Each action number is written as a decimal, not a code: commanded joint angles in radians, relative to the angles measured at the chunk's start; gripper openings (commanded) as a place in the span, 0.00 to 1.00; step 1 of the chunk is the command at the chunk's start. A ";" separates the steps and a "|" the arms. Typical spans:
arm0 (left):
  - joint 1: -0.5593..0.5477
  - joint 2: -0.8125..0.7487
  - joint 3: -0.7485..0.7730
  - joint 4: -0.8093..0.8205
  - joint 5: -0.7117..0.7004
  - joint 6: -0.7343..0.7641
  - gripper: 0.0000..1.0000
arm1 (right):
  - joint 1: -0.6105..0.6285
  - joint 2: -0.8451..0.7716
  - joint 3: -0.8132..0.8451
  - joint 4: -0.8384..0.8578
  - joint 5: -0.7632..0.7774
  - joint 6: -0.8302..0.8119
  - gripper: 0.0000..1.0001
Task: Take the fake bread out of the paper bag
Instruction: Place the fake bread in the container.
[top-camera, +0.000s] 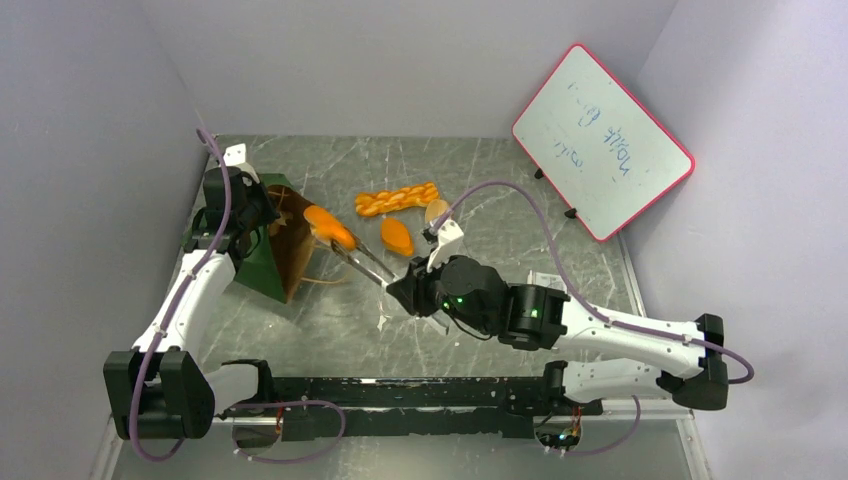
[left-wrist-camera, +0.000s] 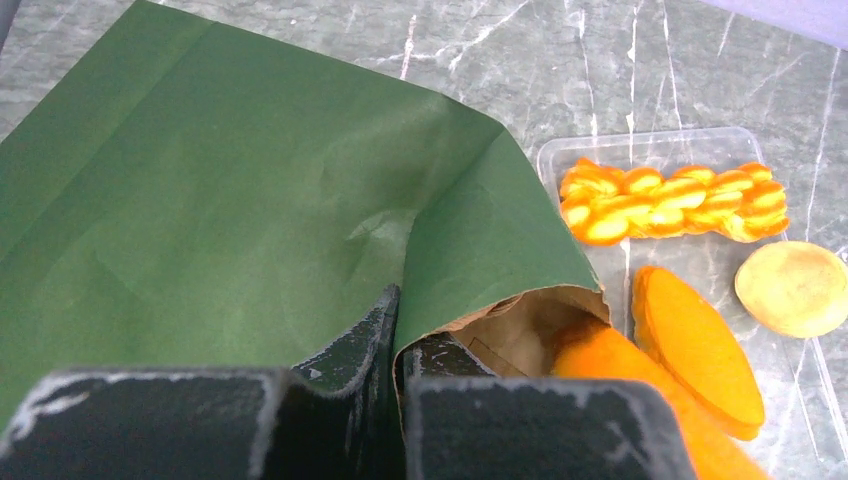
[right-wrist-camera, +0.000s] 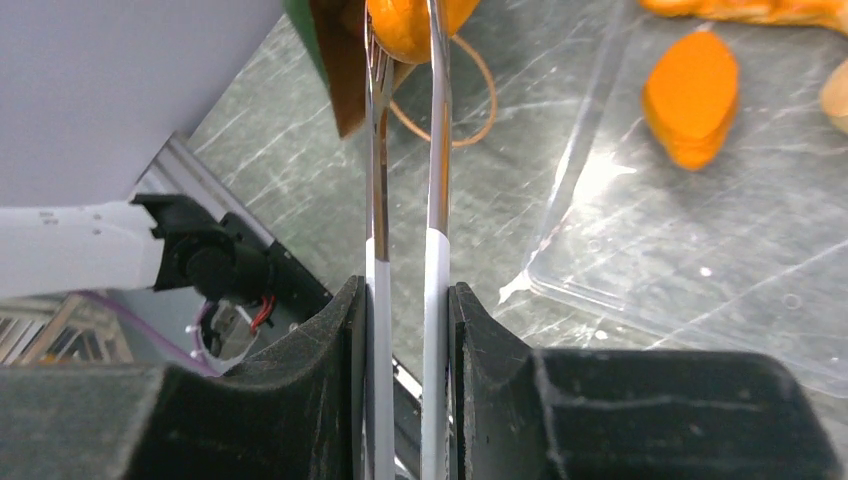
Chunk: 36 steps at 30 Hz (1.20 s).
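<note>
The dark green paper bag (top-camera: 262, 255) lies on its side at the left, its brown mouth facing right. My left gripper (left-wrist-camera: 400, 335) is shut on the bag's upper rim (left-wrist-camera: 470, 320). My right gripper (right-wrist-camera: 405, 300) is shut on metal tongs (right-wrist-camera: 437, 150), which pinch an orange roll of fake bread (top-camera: 330, 227) at the bag's mouth. That roll (left-wrist-camera: 620, 385) sits almost wholly outside the opening. A braided loaf (left-wrist-camera: 670, 200), an oval roll (left-wrist-camera: 695, 345) and a pale round bun (left-wrist-camera: 795, 288) lie on a clear plastic tray.
The clear tray (right-wrist-camera: 700, 290) spreads across the middle of the table, its near corner close to my right gripper (top-camera: 405, 290). A tan loop handle (right-wrist-camera: 470, 110) trails from the bag. A red-framed whiteboard (top-camera: 603, 140) leans at the back right. Walls close in on both sides.
</note>
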 joint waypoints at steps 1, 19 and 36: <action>0.016 -0.016 -0.013 0.024 0.047 -0.020 0.07 | -0.033 -0.051 -0.020 0.036 0.169 -0.011 0.00; 0.017 -0.020 -0.039 0.053 0.052 -0.040 0.07 | -0.211 -0.145 -0.103 0.084 0.097 0.026 0.00; 0.017 -0.019 -0.060 0.071 0.066 -0.049 0.07 | -0.212 -0.256 -0.192 0.063 0.188 0.014 0.00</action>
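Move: The right hand's tongs hold a loaf some 13 cm ahead of it, 14 cm to its left and 7 cm lower, at the mouth of the paper bag. The middle of the clear container lies about 9 cm ahead, 4 cm right and 25 cm down. In it, the orange bread is 11 cm ahead and 1 cm left, the braided bread 19 cm ahead and 1 cm left, the round bun 16 cm ahead and 8 cm right. From the left hand the container's middle is roughly 30 cm right, 6 cm back and 18 cm down. The right hand carries the loaf, still pinched in the tongs, away from the bag mouth and over the container, going forward and to the right about 8 cm with a slight dip, pausing, then another 4 cm rightward with a rise that brings it back to about its starting height; over the way it turns some 20 degrees clockwise, so the tongs swing from pointing at the bag to pointing out over the braided bread. The grip stays unchanged, while the left hand keeps its pinch on the bag's rim and sinks only about a centimetre. ##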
